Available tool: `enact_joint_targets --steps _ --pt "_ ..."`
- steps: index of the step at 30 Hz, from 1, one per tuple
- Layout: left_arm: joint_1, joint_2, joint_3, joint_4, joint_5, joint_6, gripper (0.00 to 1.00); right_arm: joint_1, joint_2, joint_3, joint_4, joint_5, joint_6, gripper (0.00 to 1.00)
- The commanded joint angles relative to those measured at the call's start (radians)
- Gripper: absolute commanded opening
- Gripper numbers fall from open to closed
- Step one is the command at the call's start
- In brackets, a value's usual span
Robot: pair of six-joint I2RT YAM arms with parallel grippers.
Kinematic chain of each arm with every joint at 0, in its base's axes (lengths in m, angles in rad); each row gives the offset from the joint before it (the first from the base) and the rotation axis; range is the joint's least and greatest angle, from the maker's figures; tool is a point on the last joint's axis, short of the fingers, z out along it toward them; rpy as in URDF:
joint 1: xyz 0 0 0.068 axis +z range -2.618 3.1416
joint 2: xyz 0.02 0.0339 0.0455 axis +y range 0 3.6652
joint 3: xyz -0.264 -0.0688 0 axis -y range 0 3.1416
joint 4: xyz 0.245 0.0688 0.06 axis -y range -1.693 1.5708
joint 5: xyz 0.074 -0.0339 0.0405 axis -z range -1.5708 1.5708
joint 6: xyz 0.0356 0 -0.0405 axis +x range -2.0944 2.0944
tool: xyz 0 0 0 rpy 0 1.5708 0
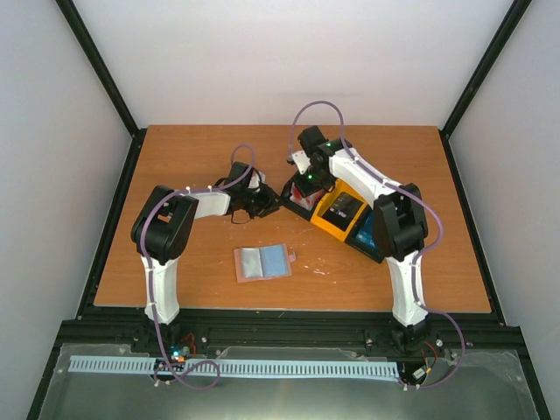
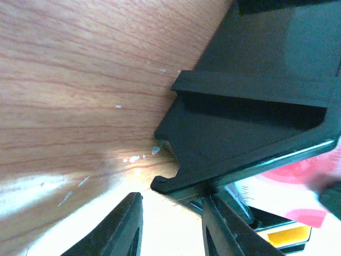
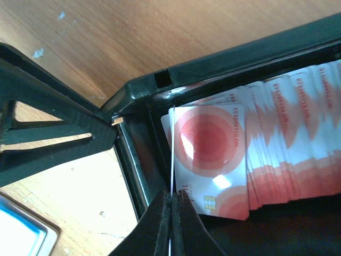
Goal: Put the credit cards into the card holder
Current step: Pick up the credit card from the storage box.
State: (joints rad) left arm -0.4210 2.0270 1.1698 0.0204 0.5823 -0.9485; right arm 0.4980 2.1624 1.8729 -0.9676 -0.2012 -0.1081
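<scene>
The card holder (image 1: 262, 262) lies open and flat on the table, tan rim around pale pockets, in front of both arms. Red-and-white credit cards (image 3: 256, 154) stand stacked in the left compartment of the black-and-yellow tray (image 1: 343, 212). My right gripper (image 3: 171, 200) is shut on one credit card (image 3: 171, 149), seen edge-on as a thin white line beside the stack. In the top view, the right gripper (image 1: 302, 185) is over that compartment. My left gripper (image 2: 173, 213) is open at the tray's left corner (image 2: 176, 181). Its right finger (image 2: 229, 224) is against the tray wall.
The tray's middle compartment (image 1: 339, 210) is yellow-rimmed, and its right one holds something blue (image 1: 366, 233). A corner of the card holder (image 3: 21, 229) shows at the lower left of the right wrist view. Black frame rails (image 1: 114, 219) border the wooden table.
</scene>
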Motion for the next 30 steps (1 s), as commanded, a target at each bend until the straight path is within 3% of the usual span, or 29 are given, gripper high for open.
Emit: enact_joint_targets --steps 1,7,14,18,23,27,30 --pt "-0.002 -0.025 0.036 -0.032 -0.041 0.037 0.34 0.001 -0.080 0.023 0.018 0.049 0.027 0.03" --pt "-0.002 -0.066 0.030 -0.030 -0.038 0.060 0.39 -0.004 -0.113 0.027 -0.006 0.098 0.074 0.03" --pt "-0.002 -0.182 -0.039 0.011 -0.043 0.100 0.50 -0.070 -0.196 0.028 -0.025 -0.028 0.233 0.03" --pt "-0.002 -0.269 -0.089 0.024 -0.048 0.119 0.55 -0.112 -0.309 -0.037 0.049 -0.140 0.446 0.03" --pt "-0.002 -0.421 -0.150 0.012 -0.031 0.131 0.63 -0.137 -0.462 -0.248 0.222 -0.366 0.783 0.03" --pt "-0.002 -0.556 -0.198 -0.036 0.019 0.133 0.81 -0.136 -0.583 -0.504 0.458 -0.540 1.089 0.03" --pt "-0.001 -0.638 -0.216 -0.103 0.072 0.107 0.86 -0.129 -0.684 -0.679 0.657 -0.615 1.297 0.03"
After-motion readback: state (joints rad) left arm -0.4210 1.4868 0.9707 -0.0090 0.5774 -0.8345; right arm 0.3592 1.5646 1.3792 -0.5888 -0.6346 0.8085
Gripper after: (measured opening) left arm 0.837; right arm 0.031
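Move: My right hand already pinches a credit card, its middle some 5 cm right of my left hand, 3 cm farther ahead and about level with it. The open card holder lies about 20 cm back, 9 cm left and 9 cm below my right hand; the remaining card stack sits 3 cm ahead, 2 cm right and 6 cm below. The yellow compartment is 4 cm back, 11 cm right, 7 cm below. I pull the pinched card up and clear of the storage box with my right hand, about 15 cm, easing right at first, then swinging back some 6 cm while the wrist rolls so the fingers swing out from down towards the left. My left hand comes away from the box's near-left corner, rising about 15 cm and drawing back 5 cm as its fingers spread wide. ##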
